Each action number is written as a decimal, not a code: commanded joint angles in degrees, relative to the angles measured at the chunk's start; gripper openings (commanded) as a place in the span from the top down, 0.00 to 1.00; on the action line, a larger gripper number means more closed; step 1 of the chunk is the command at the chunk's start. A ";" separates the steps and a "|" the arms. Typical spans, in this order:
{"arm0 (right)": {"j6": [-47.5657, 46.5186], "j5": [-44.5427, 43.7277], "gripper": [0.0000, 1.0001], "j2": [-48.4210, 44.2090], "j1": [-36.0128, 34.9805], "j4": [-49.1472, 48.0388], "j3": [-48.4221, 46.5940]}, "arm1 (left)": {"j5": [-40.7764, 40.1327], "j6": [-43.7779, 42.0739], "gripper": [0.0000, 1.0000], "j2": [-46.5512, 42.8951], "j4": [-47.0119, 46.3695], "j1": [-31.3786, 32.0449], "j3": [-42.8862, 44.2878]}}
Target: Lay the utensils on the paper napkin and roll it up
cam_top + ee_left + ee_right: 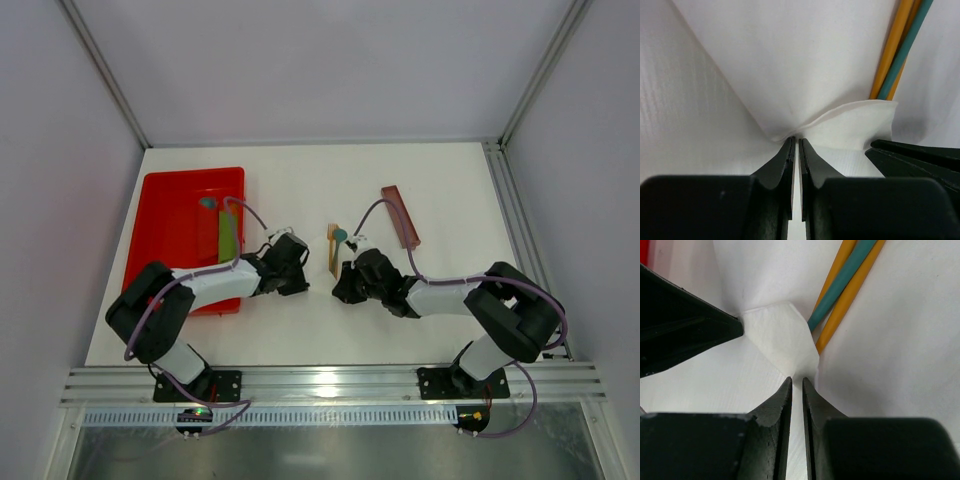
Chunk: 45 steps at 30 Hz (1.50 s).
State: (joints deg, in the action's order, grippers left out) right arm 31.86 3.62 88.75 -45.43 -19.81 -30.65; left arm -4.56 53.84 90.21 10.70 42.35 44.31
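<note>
The paper napkin [790,60] lies white on the white table, with a fold [855,125] turned up over the lower ends of the utensils. The utensils [892,50] are two orange sticks and a teal one lying together; they also show in the right wrist view [845,285] and in the top view [333,247]. My left gripper [795,139] is shut on the napkin's folded edge. My right gripper [796,379] is shut on the fold's other corner [780,335]. The two grippers [292,265] [347,283] face each other closely.
A red tray [170,225] stands at the left with a green strip [228,235] in it. A flat reddish-brown bar [400,215] lies behind the right arm. The right gripper's fingers [915,157] show in the left wrist view.
</note>
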 commanded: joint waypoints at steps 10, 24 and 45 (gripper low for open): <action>-1.01 -1.16 0.84 -1.12 -0.18 1.97 0.86 | 5.57 -1.20 0.88 -3.20 0.04 -0.51 2.44; -1.79 0.34 0.83 -3.67 -0.10 5.48 -0.36 | 14.57 1.88 0.88 4.26 -16.41 -0.34 -0.02; -1.10 -0.80 0.83 -7.63 -0.10 13.04 0.07 | 13.35 1.35 0.88 4.53 -16.68 -0.25 -1.16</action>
State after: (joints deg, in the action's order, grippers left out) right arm 30.52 4.16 82.85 -45.43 -7.07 -30.83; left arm 9.04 55.51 95.18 -4.08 41.98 43.55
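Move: The napkin's folded-up near corner is the target: its flap lies about 4 cm right of the left fingertips and 2 cm ahead, about level in height. From the right fingertips it is some 4 cm left and 2 cm ahead, also about level. The utensils' middle, just beyond the flap, is about 9 cm ahead and 7 cm right of the left hand, or 10 cm ahead and 1 cm left of the right hand. Slide the left fingertips a last 1.5 cm left along the napkin fold, then lift them 2 to 3 cm, carry them right over the flap and lower them beside the utensils' near ends, about 5 cm right of the start, the tips swung some 15 degrees rightward. Late on, draw the right fingertips back and right, about 3 cm in all, staying low along the fold. Keep both grippers nearly shut. ##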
